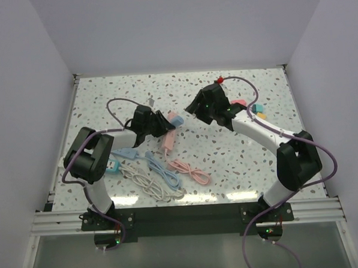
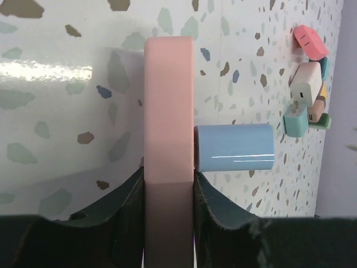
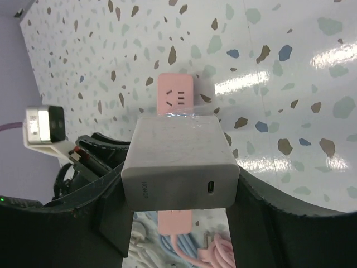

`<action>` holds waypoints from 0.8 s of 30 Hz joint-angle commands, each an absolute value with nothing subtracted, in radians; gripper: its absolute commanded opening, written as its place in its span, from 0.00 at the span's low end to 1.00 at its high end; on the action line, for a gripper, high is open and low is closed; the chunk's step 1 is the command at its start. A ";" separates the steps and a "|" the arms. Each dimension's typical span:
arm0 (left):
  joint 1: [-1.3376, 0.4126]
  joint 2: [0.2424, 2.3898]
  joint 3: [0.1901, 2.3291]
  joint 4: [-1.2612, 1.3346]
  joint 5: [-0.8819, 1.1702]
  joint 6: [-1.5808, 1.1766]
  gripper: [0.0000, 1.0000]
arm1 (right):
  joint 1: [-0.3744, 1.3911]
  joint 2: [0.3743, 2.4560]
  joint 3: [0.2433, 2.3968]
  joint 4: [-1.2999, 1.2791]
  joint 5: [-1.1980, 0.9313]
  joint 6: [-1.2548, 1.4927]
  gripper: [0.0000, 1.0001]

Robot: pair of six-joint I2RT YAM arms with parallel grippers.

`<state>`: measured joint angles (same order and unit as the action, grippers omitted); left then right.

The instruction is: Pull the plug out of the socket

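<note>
My left gripper (image 1: 161, 124) (image 2: 169, 178) is shut on the pink socket strip (image 1: 169, 137) (image 2: 167, 100), a finger pressed against each side of its far half. A light blue plug (image 2: 234, 148) sticks out of the strip's face with no fingers around it. My right gripper (image 1: 197, 106) (image 3: 181, 178) stands apart to the right of the strip, shut on a white charger plug (image 3: 178, 151). In the right wrist view this charger covers the middle of the strip (image 3: 175, 95), so the blue plug is hidden there.
The strip's pink cable (image 1: 190, 169) lies coiled in front, next to a blue cable (image 1: 163, 171) and a white cable (image 1: 142, 181). A pile of coloured chargers (image 1: 256, 110) (image 2: 307, 95) sits at the right. Walls close the table on three sides.
</note>
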<state>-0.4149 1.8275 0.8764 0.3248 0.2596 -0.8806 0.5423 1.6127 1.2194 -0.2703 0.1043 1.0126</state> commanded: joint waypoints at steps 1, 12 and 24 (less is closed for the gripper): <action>-0.431 1.792 0.939 0.334 0.207 -0.893 0.00 | 0.563 1.608 1.259 -0.275 0.199 0.991 0.00; -0.431 1.631 0.934 0.272 0.215 -0.793 0.00 | 0.273 1.814 1.426 -0.515 0.195 0.808 0.00; -0.430 1.536 0.882 0.201 0.236 -0.749 0.00 | 0.095 2.054 1.617 -0.563 0.012 0.790 0.15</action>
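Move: The right hand already holds the white charger clear of the pink strip. The pink plug it heads for lies about 12 cm ahead, 21 cm to the right and 14 cm below. Some 3 cm right of the pink plug and 4 cm nearer is a white plug; a teal plug sits 12 cm nearer than the pink one and 2 cm right. From the left hand, which holds the strip, the pink plug is roughly 17 cm ahead, 28 cm right and 3 cm lower. Swinging right some 18 cm, with about 9 cm forward and, mostly late on, 11 cm down, the right hand carries the gripped charger from the strip to the near side of the pink plug, tipping its fingers about 20 degrees further down and turning a little clockwise. The left hand keeps its grip on the pink strip and lifts it about 7.5 cm, tilting it up some 10 degrees. ##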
